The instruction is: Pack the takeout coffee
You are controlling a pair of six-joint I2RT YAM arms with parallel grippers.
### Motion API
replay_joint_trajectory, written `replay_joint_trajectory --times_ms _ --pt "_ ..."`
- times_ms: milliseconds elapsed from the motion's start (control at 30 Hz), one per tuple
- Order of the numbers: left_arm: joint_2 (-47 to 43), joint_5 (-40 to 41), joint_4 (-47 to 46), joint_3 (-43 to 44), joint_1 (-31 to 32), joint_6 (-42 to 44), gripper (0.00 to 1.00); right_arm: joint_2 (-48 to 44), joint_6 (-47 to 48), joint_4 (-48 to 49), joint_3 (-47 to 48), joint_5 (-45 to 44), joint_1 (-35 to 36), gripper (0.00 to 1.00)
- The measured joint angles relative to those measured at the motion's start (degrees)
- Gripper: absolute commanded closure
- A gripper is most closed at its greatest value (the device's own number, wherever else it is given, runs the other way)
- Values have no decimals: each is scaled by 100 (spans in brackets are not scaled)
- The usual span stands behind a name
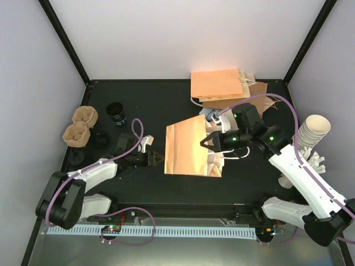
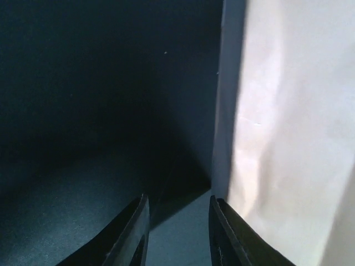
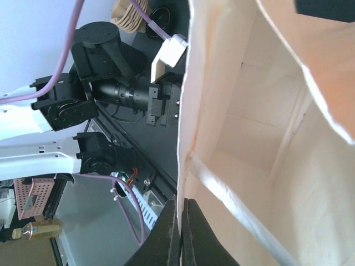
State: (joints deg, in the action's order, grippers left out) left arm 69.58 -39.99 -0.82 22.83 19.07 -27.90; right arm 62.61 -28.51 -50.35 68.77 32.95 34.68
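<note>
A brown paper bag (image 1: 191, 147) is held up at a tilt over mid-table, mouth toward the right. My right gripper (image 1: 206, 143) is shut on the bag's rim (image 3: 186, 138) and holds the mouth apart, so the right wrist view looks into the empty bag (image 3: 260, 111). My left gripper (image 1: 159, 158) sits low at the bag's closed left end. Its jaws (image 2: 178, 198) stand apart with only table between them, and the bag wall (image 2: 283, 138) lies just right of the right finger. A takeout coffee with a black lid (image 1: 116, 113) stands at the back left, far from both grippers.
Brown pulp carrier trays (image 1: 80, 124) sit at the left edge, with two round black lids (image 1: 100, 138) (image 1: 76, 158) near them. More paper bags (image 1: 222, 86) lie flat at the back. Stacked lidless white cups (image 1: 313, 130) stand at the right edge.
</note>
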Motion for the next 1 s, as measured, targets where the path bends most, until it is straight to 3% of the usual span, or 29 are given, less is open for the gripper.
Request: replay_joint_trajectory --times_ms 333,500,533,567,767,1000 --pt "328 -7 -227 -61 0 9 71 17 -83 63 83 116 0 97" --pt "-442 883 317 -98 0 -7 53 291 -42 -116 619 -103 0 97" --pt "-719 1084 459 -103 0 -13 50 391 -7 -232 793 -184 0 96" --pt "-1556 1733 850 -76 0 2 44 710 94 -555 1320 -431 0 96" --pt "-2009 2435 1716 111 0 26 40 1410 382 -1729 2579 -1014 7 95" --pt "-2413 2494 2153 223 0 -61 38 1784 592 -3075 3641 -1786 116 92"
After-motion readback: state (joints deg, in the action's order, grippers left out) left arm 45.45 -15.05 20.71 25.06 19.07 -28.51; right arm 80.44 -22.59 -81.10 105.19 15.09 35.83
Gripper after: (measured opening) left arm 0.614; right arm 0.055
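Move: The orange takeout bag is already pinched by its rim in the right hand, its middle about 2 cm ahead of those fingers, 6 cm to their left and 9 cm below. From the left hand, whose half-open fingers stand beside the bag's left end, that middle lies 11 cm right, 1 cm back and 11 cm higher; the black cup is 18 cm left, 19 ahead and 3 lower. The stacked white cups sit some 15 cm ahead of the right hand, 8 right, 22 below. The takeout bag, its rim still pinched, is raised about 5 cm and taken 4 cm forward by the right hand, then slightly right as those fingers tip some 20 degrees steeper down. Beside it the empty left hand dips a little, then withdraws from the bag, about 7 cm left and 4 cm up, fingers spreading wider, tipping down and turning counter-clockwise. ##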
